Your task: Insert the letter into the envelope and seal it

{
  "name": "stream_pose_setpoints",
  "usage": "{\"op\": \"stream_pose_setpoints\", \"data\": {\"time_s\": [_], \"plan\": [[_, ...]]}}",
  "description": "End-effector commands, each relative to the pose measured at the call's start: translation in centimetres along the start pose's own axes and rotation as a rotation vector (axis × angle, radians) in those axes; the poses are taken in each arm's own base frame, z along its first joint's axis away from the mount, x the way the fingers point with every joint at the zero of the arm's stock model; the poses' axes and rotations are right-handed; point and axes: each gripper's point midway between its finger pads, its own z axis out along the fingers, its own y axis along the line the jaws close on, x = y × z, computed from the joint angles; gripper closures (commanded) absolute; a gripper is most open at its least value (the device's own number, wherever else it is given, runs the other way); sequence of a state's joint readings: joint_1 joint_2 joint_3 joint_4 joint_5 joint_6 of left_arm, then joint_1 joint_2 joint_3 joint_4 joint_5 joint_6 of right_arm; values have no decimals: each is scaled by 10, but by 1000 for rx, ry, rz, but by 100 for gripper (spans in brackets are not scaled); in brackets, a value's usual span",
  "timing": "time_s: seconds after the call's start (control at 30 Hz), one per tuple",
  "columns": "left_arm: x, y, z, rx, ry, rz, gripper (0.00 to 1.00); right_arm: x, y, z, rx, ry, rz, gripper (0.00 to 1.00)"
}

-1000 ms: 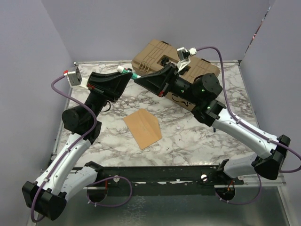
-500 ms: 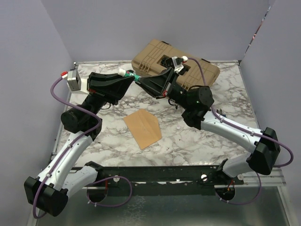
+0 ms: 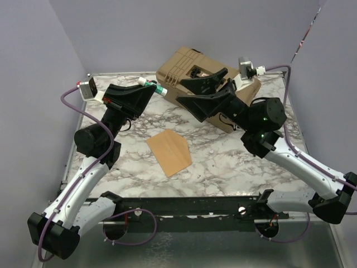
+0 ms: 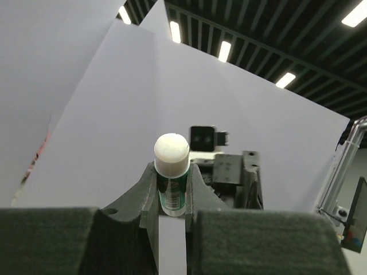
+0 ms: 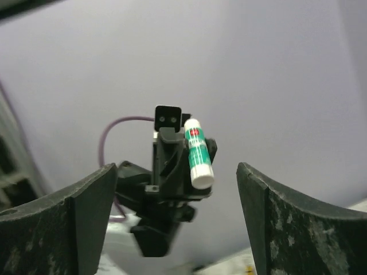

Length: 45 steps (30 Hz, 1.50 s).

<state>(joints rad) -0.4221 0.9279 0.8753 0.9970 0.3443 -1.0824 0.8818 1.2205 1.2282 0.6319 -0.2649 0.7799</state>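
Observation:
The orange-brown envelope (image 3: 169,152) lies flat on the marble table, in front of both arms. The letter is out of view. Held up over the back of the table, my left gripper (image 3: 149,89) is shut on a green-and-white glue stick (image 3: 158,89), whose white end pokes out past the fingers (image 4: 171,150). My right gripper (image 3: 181,91) faces it from the right, open wide, its fingers apart from the stick. In the right wrist view the glue stick (image 5: 198,153) sits ahead of the open gap, with nothing between the fingers.
A tan hard case (image 3: 184,62) lies at the back of the table, partly behind the right arm. Lilac walls close in the left, back and right sides. A black rail (image 3: 184,205) runs along the near edge.
My right gripper, shut at the glue stick's tip a moment ago, has opened wide and drawn back to the right. The left gripper still holds the stick; the envelope has not moved.

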Motion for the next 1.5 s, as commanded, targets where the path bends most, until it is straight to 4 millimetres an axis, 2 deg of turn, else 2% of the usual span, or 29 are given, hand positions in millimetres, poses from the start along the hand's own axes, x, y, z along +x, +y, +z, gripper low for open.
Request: {"op": "stream_pose_setpoints", "data": {"time_s": [0.0, 0.17, 0.4, 0.6, 1.0, 1.27, 1.47], "plan": [[0, 11, 3, -109, 12, -152, 100, 23, -28, -6, -18, 230, -607, 13], [2, 14, 1, -135, 11, -198, 100, 22, -42, -5, -51, 294, -893, 15], [0, 17, 1, -147, -6, -200, 100, 17, -47, 7, -79, 286, -1021, 34], [-2, 17, 6, -141, -3, -185, 100, 14, -43, 16, -95, 239, -1016, 46], [-3, 16, 7, -136, -3, -176, 100, 17, -31, 24, -165, 214, -973, 50], [-1, 17, 6, -139, 0, -174, 100, 16, -29, 29, -173, 206, -939, 58], [-1, 19, 5, -142, 3, -171, 100, 19, -25, 29, -194, 214, -912, 58]]}}
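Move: The glue stick, already held in the left fingers, is about 8 cm to the right hand's left, 2 cm farther out and roughly level with it, its free end pointing to the right gripper. On the table nearly 50 cm below, the envelope is about 7 cm left of the right hand and 1 cm ahead. The toolbox stands some 26 cm ahead of the right hand, 10 cm to its right and 38 cm below. Roll the open right gripper some 55 degrees about its own pointing direction, counter-clockwise seen from behind the hand, while bringing it forward and down about 4 cm; then ease it left to the glue stick's free end, narrowing the fingers to about half their gap. Keep the stick pinched in the left gripper, tipping those fingers about 15 degrees forward early on. ##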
